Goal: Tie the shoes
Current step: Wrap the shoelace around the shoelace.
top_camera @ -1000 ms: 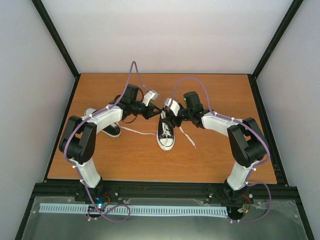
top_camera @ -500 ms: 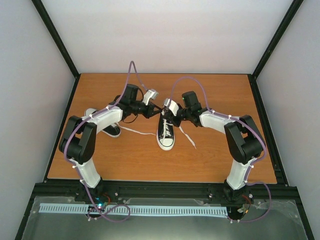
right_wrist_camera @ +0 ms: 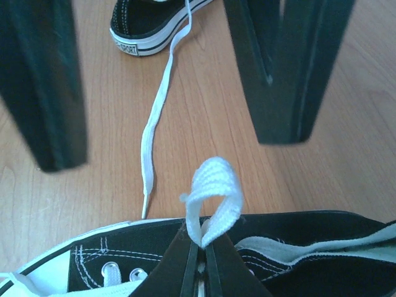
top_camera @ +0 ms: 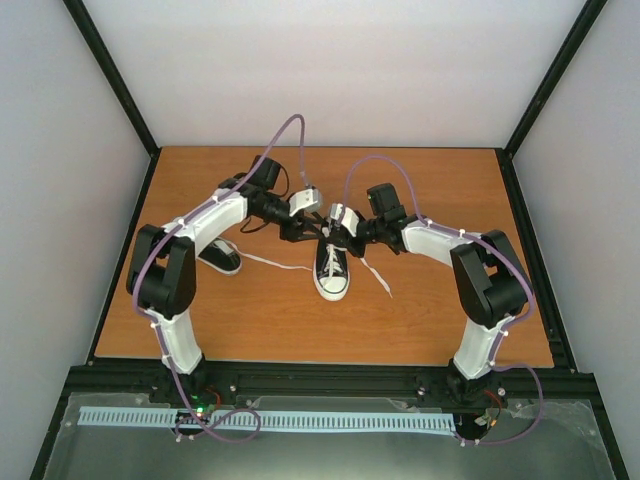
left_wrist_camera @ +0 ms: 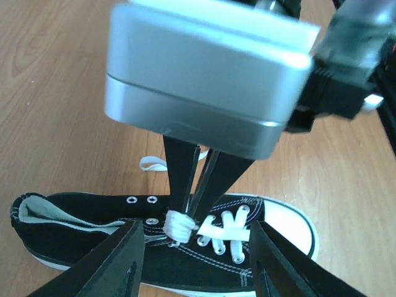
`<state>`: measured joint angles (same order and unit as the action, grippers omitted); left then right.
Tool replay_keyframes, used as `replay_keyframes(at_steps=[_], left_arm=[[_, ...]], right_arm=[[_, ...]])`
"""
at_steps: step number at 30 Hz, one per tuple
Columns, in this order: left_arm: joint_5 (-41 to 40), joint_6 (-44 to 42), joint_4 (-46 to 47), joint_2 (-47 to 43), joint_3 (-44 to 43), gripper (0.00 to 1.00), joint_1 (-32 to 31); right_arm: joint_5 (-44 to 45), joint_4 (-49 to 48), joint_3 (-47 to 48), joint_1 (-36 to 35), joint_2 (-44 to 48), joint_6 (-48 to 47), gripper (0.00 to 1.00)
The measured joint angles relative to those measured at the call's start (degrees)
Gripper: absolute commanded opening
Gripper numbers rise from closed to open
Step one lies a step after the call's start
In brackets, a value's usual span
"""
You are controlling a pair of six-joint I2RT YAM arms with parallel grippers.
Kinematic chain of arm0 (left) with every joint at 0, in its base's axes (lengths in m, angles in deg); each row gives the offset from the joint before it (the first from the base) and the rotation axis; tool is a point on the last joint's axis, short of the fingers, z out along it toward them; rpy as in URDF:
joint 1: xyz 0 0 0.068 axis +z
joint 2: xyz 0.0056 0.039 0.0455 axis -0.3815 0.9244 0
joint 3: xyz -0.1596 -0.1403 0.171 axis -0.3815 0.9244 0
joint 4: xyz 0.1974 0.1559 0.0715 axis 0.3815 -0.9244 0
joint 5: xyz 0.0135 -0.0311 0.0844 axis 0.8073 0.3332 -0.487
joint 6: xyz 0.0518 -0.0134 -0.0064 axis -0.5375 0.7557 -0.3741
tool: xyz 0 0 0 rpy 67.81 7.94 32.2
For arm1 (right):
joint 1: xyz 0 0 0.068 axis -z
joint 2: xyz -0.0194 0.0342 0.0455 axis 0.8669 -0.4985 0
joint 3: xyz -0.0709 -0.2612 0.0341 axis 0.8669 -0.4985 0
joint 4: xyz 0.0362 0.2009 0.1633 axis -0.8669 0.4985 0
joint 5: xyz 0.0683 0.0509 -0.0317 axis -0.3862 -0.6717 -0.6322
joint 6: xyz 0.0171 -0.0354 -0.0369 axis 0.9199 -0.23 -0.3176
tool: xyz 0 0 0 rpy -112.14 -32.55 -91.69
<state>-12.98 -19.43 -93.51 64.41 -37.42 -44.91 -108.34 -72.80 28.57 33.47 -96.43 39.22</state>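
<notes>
One black sneaker (top_camera: pixel 332 270) with a white toe cap lies mid-table, toe toward the arms. My right gripper (top_camera: pixel 333 237) is over its eyelets, shut on a small upright loop of white lace (right_wrist_camera: pixel 212 184); its tips (right_wrist_camera: pixel 202 244) pinch the loop's base. My left gripper (top_camera: pixel 312 230) is open, and its two fingers (left_wrist_camera: pixel 117 260) straddle the right gripper's tips and the loop (left_wrist_camera: pixel 179 225) just above the shoe (left_wrist_camera: pixel 210 272). The second sneaker (top_camera: pixel 220 256) lies at the left, partly under my left arm, and also shows in the right wrist view (right_wrist_camera: pixel 148 18).
A long loose lace (top_camera: pixel 277 263) trails from the left shoe across the wood toward the centre shoe and shows in the right wrist view (right_wrist_camera: pixel 154 117). Another lace end (top_camera: pixel 378 276) lies to the right of the centre shoe. Black frame rails edge the table.
My left arm has swung right and its wrist has turned, bringing the open left gripper in around the right gripper's tips. The right gripper has stayed on the lace loop.
</notes>
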Motion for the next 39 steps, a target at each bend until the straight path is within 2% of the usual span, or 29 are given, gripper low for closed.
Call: replay_keyframes(at_steps=[4,9,14,17,18,21,22,23,24,25,31,35,39], left_arm=[[-1.1,-7.2,-2.7,2.4,-1.6,0.49,-0.7],[-2.1,-10.6,-4.5,3.7,-1.9,0.33,-1.8],[-2.9,-11.1,-4.7,4.0,-2.5,0.16,-2.1],[-2.9,-10.4,-4.6,4.0,-2.5,0.02,-2.1],[-2.7,-10.1,-4.6,4.0,-2.5,0.01,-2.1],[-2.4,-9.2,-4.5,4.0,-2.5,0.01,-2.1],[-2.3,-8.8,-4.5,4.0,-2.5,0.01,-2.1],[-2.2,-8.2,-4.5,4.0,-2.5,0.01,-2.1],[-2.2,-7.4,-4.3,4.0,-2.5,0.01,-2.1],[-2.2,-6.4,-3.8,4.0,-2.5,0.01,-2.1],[-4.1,-0.2,1.4,2.7,0.3,0.01,-2.2],[-7.3,3.5,5.1,0.9,3.9,0.01,-2.4],[-9.5,6.4,7.2,0.4,4.9,0.01,-2.4]], right_arm=[[-0.8,0.5,0.0,0.0,0.0,-1.6,0.03],[-1.5,1.1,0.0,0.0,0.7,-3.0,0.03],[-1.9,1.4,0.0,0.0,1.2,-3.8,0.03],[-1.9,1.9,0.0,0.0,1.4,-4.2,0.04],[-1.9,2.2,0.0,0.0,1.4,-4.5,0.05],[-1.9,2.7,0.0,0.0,1.5,-5.4,0.15],[-1.8,3.0,0.0,0.0,1.6,-5.6,0.22],[-1.6,3.3,0.0,0.0,1.9,-5.8,0.35],[-1.3,3.6,-0.1,0.0,2.1,-5.9,0.43],[-0.9,3.7,-0.1,0.0,2.5,-5.8,0.46],[6.5,4.6,-0.1,0.0,6.6,-1.0,0.50],[18.7,8.3,0.1,0.6,11.3,7.7,0.50],[31.7,17.8,1.4,1.0,12.5,18.8,0.53]])
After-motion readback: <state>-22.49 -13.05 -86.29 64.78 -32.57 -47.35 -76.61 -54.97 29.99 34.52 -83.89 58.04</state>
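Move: Just below the left hand's half-open fingers, about 3 cm down, 2 cm to its right and 1 cm back, is the small shoelace loop; the right hand already pinches it, with the loop some 1 cm left of its own hand point. The shoe lies about 9 cm below the left hand, 3 cm back and 3 cm to its right. On the table some 12 cm below that hand, a loose lace lies 12 cm right and 8 cm back, and the left lace strand 9 cm left and 5 cm back. Sinking about 3 cm to straddle the lace loop, the left hand shuts its fingers on it while the right hand keeps its pinch, easing back barely 1 cm. The right fingers then open and let go, and that hand pulls away to the right about 9 cm, slightly forward, rising before it dips and swinging some 35 degrees clockwise; the left hand keeps its hold and sinks another centimetre. ##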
